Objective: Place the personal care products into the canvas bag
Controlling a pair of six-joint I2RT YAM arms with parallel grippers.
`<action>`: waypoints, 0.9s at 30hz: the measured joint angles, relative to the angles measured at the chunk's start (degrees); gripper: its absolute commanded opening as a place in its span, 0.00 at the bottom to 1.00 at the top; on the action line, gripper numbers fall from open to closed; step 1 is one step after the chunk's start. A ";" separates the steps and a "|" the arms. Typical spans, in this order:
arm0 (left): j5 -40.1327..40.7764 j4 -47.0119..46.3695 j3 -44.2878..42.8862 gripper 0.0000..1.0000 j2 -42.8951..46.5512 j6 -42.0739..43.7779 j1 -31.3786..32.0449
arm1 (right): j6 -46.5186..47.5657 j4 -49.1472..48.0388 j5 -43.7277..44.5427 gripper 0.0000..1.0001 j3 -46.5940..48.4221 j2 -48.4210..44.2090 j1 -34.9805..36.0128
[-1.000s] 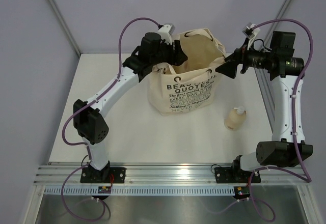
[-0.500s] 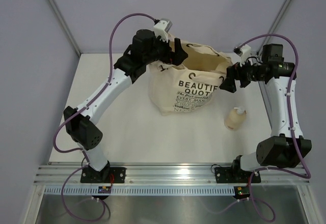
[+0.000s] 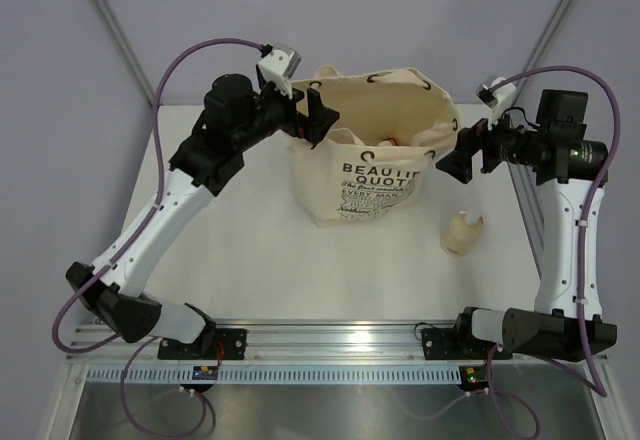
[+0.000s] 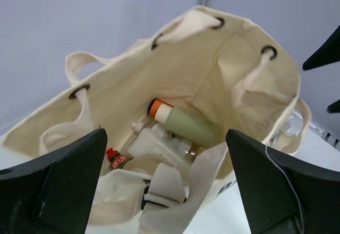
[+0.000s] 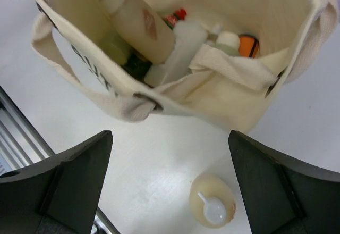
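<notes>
The canvas bag (image 3: 375, 175) stands upright mid-table with its mouth wide. Inside it the left wrist view shows a sage-green tube with an orange cap (image 4: 188, 123), a white bottle (image 4: 154, 144) and a green bottle with a red cap (image 4: 118, 159). The right wrist view shows a beige bottle (image 5: 143, 24) and a white tube (image 5: 180, 48) in the bag (image 5: 223, 101) too. A beige pump bottle (image 3: 461, 233) (image 5: 212, 200) stands on the table right of the bag. My left gripper (image 3: 315, 115) (image 4: 166, 138) hangs open at the bag's left rim. My right gripper (image 3: 465, 155) (image 5: 170, 135) is open beside the right rim, above the pump bottle.
The bag's webbing handle (image 4: 175, 191) droops over its near rim between my left fingers. Grey walls close off the table's left and back sides. An aluminium rail (image 3: 330, 345) runs along the near edge by the arm bases.
My left gripper has opened and drawn back to the left, away from the bag's rim. The bag's mouth has spread wider. The right gripper has shifted slightly right and stayed open.
</notes>
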State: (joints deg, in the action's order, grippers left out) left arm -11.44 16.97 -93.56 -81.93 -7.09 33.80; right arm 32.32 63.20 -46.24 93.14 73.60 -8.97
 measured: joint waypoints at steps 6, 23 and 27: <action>2.27 -0.42 8.98 0.99 12.28 1.46 -0.48 | -8.46 -3.98 -6.40 1.00 5.18 -1.14 -0.94; 16.57 2.78 41.38 0.99 53.70 -6.01 -0.59 | 12.57 9.55 14.03 0.99 -19.96 -0.72 -10.29; 18.58 4.44 46.93 0.99 56.57 -9.07 -0.59 | 13.99 7.10 17.92 0.99 -25.64 -1.51 -10.16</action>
State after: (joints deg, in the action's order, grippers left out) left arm 7.14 21.41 -46.63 -25.36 -16.16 33.21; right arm 46.30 70.30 -28.32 67.51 72.10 -19.14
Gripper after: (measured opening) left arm 0.985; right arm 0.993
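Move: The last pump bottle on the table stands about 25 cm below the open right gripper, roughly 4 cm back and 5 cm to its right. The bag's middle is some 18 cm to the right gripper's left, 12 cm ahead and 18 cm lower. The left gripper, empty at the bag's left rim, has the pump bottle about 35 cm to its right, 9 cm back and 34 cm below. Lift the open right gripper about 5 cm beside the bag, then swing it right and back while dropping fast towards the pump bottle, ending some 17 cm lower than it began, tipping the fingers about 30 degrees further down over the pump head. Meanwhile draw the open left gripper back, left and finally down, some 24 cm away from the bag. ##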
